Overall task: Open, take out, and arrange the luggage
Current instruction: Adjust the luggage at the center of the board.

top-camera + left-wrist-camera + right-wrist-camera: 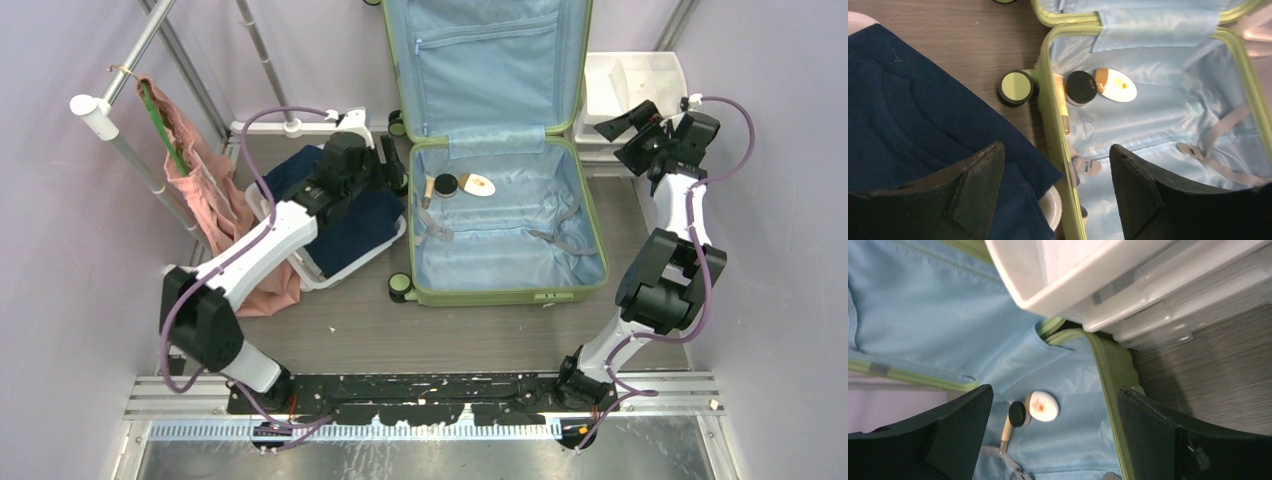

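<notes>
The luggage (pixel 500 297) is a light-green suitcase lying open on the table, with its lid (pixel 490 60) standing upright at the back. Its pale blue lining holds a black-lidded jar (pixel 446 185), a white oval case (pixel 478 185) and a beige stick (pixel 428 190). My left gripper (pixel 392 168) hangs open above the suitcase's left rim (pixel 1050 100), nothing held between its jaws (pixel 1055 165). My right gripper (pixel 622 122) is open too, raised beside the back right corner (pixel 1108 370), and the three small items (pixel 1040 406) lie far to its left.
A white basket (pixel 320 275) holding a dark blue garment (pixel 908 110) stands left of the suitcase, touching its wheel side (pixel 1016 87). A pink garment (pixel 215 200) hangs on a rack (pixel 120 140) at far left. A white drawer unit (pixel 630 85) sits at back right.
</notes>
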Available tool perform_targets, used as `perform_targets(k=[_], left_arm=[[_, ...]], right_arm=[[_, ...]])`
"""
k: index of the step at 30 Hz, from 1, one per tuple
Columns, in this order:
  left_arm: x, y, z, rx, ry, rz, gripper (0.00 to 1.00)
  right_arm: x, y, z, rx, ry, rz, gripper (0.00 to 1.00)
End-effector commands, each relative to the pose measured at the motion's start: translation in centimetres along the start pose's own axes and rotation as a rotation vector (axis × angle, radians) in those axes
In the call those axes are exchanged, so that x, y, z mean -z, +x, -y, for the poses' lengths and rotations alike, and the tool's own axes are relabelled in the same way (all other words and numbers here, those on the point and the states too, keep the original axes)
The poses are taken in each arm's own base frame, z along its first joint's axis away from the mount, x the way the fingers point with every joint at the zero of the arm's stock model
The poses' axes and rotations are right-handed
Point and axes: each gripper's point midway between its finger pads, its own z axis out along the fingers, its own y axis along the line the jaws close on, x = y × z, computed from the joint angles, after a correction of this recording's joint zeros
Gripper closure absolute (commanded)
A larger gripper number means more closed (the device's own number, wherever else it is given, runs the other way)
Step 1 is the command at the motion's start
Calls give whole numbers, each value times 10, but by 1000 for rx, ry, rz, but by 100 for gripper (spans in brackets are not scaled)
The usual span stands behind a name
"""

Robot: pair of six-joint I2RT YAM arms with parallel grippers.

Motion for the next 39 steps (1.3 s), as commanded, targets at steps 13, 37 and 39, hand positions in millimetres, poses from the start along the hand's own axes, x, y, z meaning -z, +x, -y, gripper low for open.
perform_targets(k=[13, 37, 39], left_arm=[[-117, 50, -14, 51, -91, -194, 27], [-118, 56, -107, 172, -456, -154, 100], [-113, 56, -116, 191, -478, -143, 100]], right_arm=[[22, 9, -29, 116, -156, -84, 0], [2, -26, -18, -3, -129, 60, 0], [0, -27, -14, -7, -110, 72, 0]])
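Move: The suitcase's left rim, at the spot abreast of the brush, lies about 9 cm ahead of the left hand, 4 cm to its right and 14 cm below. Inside the case, 10 cm to the right of that spot, sits the black compact; just outside it and slightly farther out is a wheel. The basket of navy clothes is about 15 cm left of this hand. From the right hand the rim spot is some 43 cm left and 4 cm ahead. The suitcase's left wall gets pinched at its rim by the left hand, which drops about 14 cm while reaching forward 9 cm and a little right, tipping its fingers some 20 degrees down and closing them from wide to nearly shut. Holding the rim, it then pulls about 1 cm left, twisting slightly counter-clockwise. ##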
